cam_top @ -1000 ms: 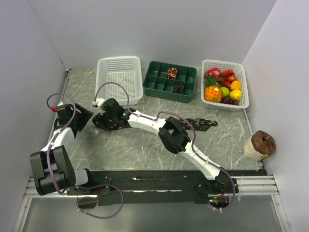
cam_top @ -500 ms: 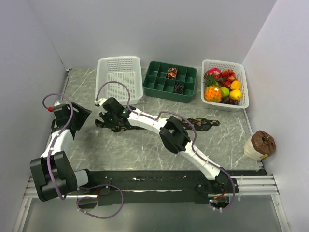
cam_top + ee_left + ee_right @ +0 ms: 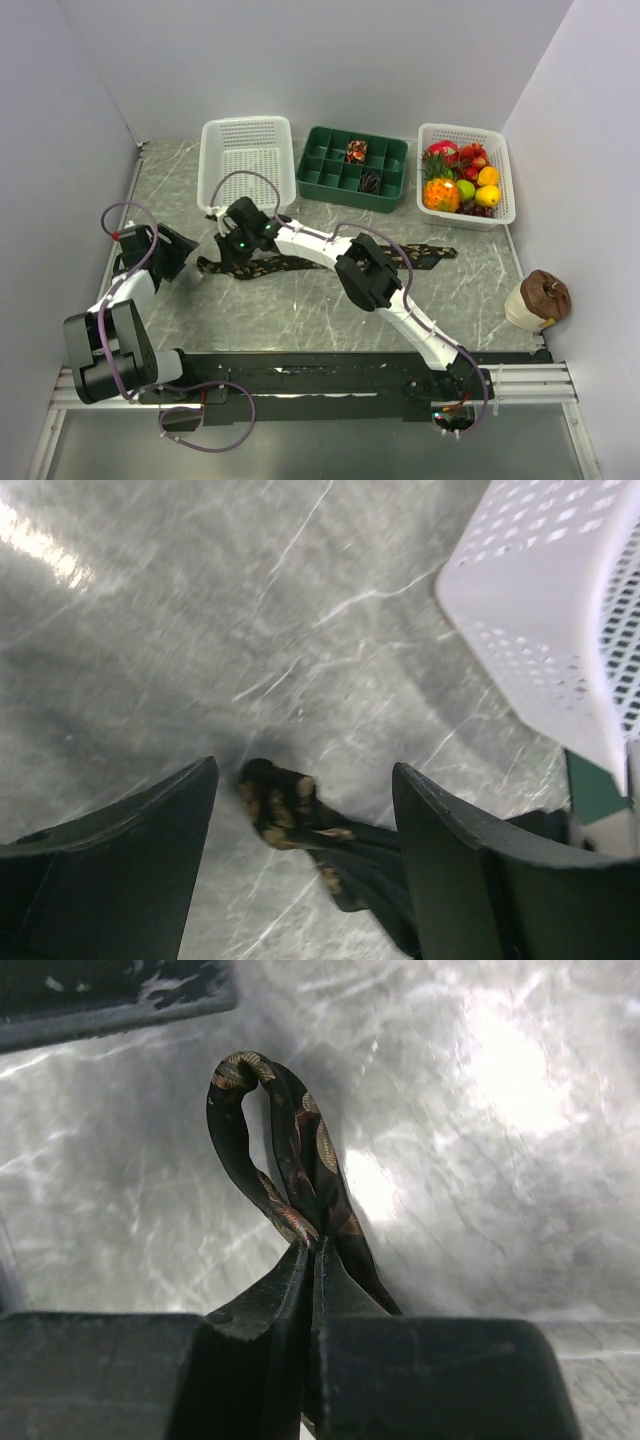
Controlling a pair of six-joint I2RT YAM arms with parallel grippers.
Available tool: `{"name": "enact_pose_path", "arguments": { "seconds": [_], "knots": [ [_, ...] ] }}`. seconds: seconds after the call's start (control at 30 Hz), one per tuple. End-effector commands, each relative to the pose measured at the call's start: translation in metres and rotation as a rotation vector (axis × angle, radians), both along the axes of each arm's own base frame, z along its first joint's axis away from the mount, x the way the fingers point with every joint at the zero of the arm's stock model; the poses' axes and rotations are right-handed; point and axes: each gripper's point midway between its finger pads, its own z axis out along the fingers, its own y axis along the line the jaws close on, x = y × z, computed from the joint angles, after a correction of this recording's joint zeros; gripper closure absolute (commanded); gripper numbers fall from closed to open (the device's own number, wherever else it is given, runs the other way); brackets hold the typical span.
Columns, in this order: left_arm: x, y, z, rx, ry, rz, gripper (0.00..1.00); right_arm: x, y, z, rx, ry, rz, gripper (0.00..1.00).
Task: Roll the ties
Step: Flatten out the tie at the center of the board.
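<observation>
A dark brown tie point(image 3: 425, 254) with tan speckles lies stretched across the table, running left to right. My right gripper point(image 3: 236, 262) is shut on the tie near its left end. In the right wrist view the tie point(image 3: 290, 1160) folds into a small loop just beyond the closed fingertips of the right gripper point(image 3: 312, 1250). My left gripper point(image 3: 172, 256) stands open a little left of that end. In the left wrist view the curled tie end point(image 3: 280, 805) lies on the table between the spread fingers of the left gripper point(image 3: 305, 770), untouched. A reddish coil point(image 3: 356, 151) and a dark coil point(image 3: 370, 182) sit in the tray.
A white empty basket point(image 3: 248, 160) stands at the back left, close to my grippers. Next to it is the green divided tray point(image 3: 330, 170), then a white basket of fruit point(image 3: 500, 205). A brown and white object point(image 3: 538, 298) sits at the right edge.
My right gripper has closed on the tie's left end and shifted slightly right. The left gripper has moved in toward that end, still open.
</observation>
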Motion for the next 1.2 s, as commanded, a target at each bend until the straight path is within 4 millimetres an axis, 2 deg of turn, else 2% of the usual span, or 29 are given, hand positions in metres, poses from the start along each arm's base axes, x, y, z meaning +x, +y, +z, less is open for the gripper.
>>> {"name": "enact_pose_path", "arguments": {
  "seconds": [0.0, 0.1, 0.33, 0.47, 0.7, 0.9, 1.17],
  "knots": [
    [0.005, -0.002, 0.016, 0.028, -0.098, -0.036, 0.25, 0.008, -0.016, 0.012, 0.060, 0.140, 0.036, 1.00],
    [0.003, -0.007, 0.014, 0.022, -0.114, -0.060, 0.27, 0.011, -0.020, 0.016, 0.080, 0.159, 0.068, 1.00],
    [0.003, -0.025, 0.004, 0.006, -0.128, -0.128, 0.28, 0.001, -0.021, 0.026, 0.114, 0.186, 0.157, 1.00],
    [0.006, -0.033, 0.005, 0.038, -0.178, -0.136, 0.27, -0.003, -0.023, 0.030, 0.135, 0.209, 0.183, 1.00],
    [0.006, -0.049, 0.000, 0.048, -0.236, -0.162, 0.29, 0.004, -0.029, 0.036, 0.150, 0.215, 0.174, 1.00],
    [0.006, -0.050, -0.008, 0.039, -0.235, -0.163, 0.41, 0.005, -0.031, 0.037, 0.167, 0.234, 0.171, 1.00],
    [0.008, -0.052, -0.012, 0.028, -0.230, -0.165, 0.49, 0.007, -0.031, 0.035, 0.163, 0.232, 0.164, 1.00]
  ]
}}
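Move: The tie's bunched left end lies about 4 cm to the left gripper's right, roughly 1 cm nearer the base and 4 cm below it. The white basket's middle is some 22 cm ahead and 14 cm to the right of the left gripper, at nearly its height. The right gripper already pinches the tie: the loose end sticks out about 7 cm to its left, 1 cm back and a little lower. Bring the left gripper right about 5 cm and down a couple, turning it some 10 degrees clockwise and lifting its tips slightly, then partly close the fingers around the tie's bunched end without clamping it. Meanwhile keep the right gripper's pinch and draw the tie about 4 cm to the right, swinging briefly forward and back, rising slightly and rolling the wrist. ##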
